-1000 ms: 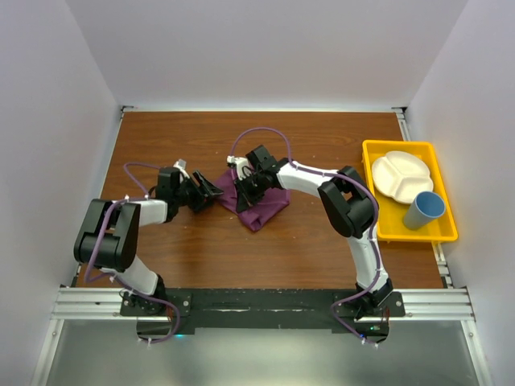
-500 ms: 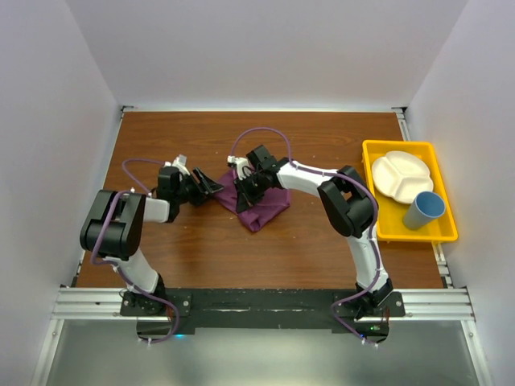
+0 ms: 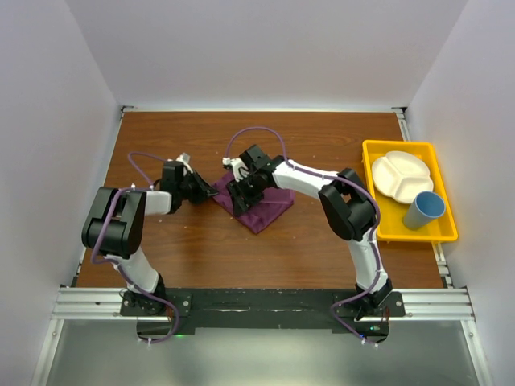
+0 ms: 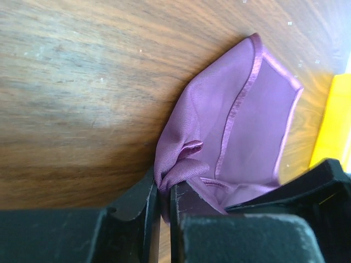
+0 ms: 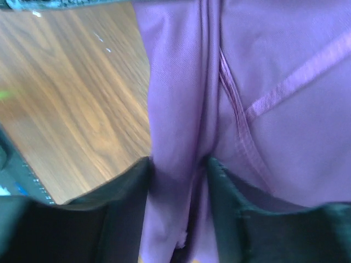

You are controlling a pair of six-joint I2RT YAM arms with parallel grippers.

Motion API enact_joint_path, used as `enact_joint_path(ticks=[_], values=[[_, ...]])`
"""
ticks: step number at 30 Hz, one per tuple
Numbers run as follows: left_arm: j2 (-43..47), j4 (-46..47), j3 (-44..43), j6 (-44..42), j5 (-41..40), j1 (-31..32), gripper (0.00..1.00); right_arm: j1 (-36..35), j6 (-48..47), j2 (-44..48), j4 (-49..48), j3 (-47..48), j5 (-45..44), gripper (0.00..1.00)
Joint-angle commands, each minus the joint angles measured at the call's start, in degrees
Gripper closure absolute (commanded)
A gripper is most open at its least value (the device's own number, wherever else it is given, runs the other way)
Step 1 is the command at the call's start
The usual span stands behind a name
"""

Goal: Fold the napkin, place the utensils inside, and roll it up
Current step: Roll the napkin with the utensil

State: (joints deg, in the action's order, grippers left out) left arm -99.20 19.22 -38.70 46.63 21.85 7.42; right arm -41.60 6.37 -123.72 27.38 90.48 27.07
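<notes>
The plum-purple napkin [image 3: 267, 207] lies crumpled in the middle of the wooden table. My left gripper [image 3: 211, 190] is at its left corner. In the left wrist view the left gripper [image 4: 163, 189] is shut on a bunched edge of the napkin [image 4: 247, 137]. My right gripper [image 3: 240, 195] reaches down onto the cloth's upper left part. In the right wrist view the right gripper [image 5: 178, 164] is open, and a raised fold of the napkin [image 5: 274, 82] runs loosely between its parted jaws. The utensils are out of view.
A yellow tray [image 3: 372, 193] sits at the table's right edge with a white divided plate [image 3: 401, 174] and a blue cup [image 3: 423, 210] in it. White walls close the table in at the left, back and right.
My left gripper moved right onto the napkin's left corner and closed on it. My right gripper's jaws came apart from the fold they pinched and shifted slightly left.
</notes>
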Motion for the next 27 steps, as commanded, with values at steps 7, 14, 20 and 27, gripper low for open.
enact_joint_path(ticks=[7, 14, 20, 27], values=[[6.11, -23.78, -3.22, 1.53, -10.85, 3.91, 1.0, -6.98, -2.33, 9.36, 13.59, 2.16, -26.44, 0.31], [7.53, -33.27, -6.65, 6.62, -13.76, 5.58, 1.0, -12.18, -5.31, 12.8, 3.67, -2.23, -30.68, 0.27], [7.53, -35.66, -7.27, 8.74, -14.73, 6.9, 1.0, -16.05, -6.02, 10.09, -0.74, -1.53, -30.75, 0.27], [6.83, -37.77, -8.59, 8.74, -14.55, 6.99, 1.0, -18.07, -8.56, 8.85, -7.77, -6.27, -37.7, 0.3]])
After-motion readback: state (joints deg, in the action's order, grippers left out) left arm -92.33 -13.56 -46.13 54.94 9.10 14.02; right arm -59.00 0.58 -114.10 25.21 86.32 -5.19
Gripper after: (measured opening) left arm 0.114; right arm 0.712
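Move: The left hand still pinches the left end of the napkin roll. The roll's middle lies about 6 cm back and 7 cm right of that hand; it is right between the right hand's half-open fingers, about a centimetre lower. From the right hand, the pinched end is some 5 cm ahead and 9 cm left, the loose flap 4 cm ahead and 6 cm right, and the near corner 6 cm back and 4 cm right. Keeping its pinch on the roll's end, the left hand draws it back about 5 cm, close to the table, its fingers tipping steeper by some 20 degrees. The right opens further and comes free of the roll, slipping 3 cm right, then rises and swings left and back towards the left gripper, fingertips tilting forward, and sinks slightly at the end, open above the roll. ##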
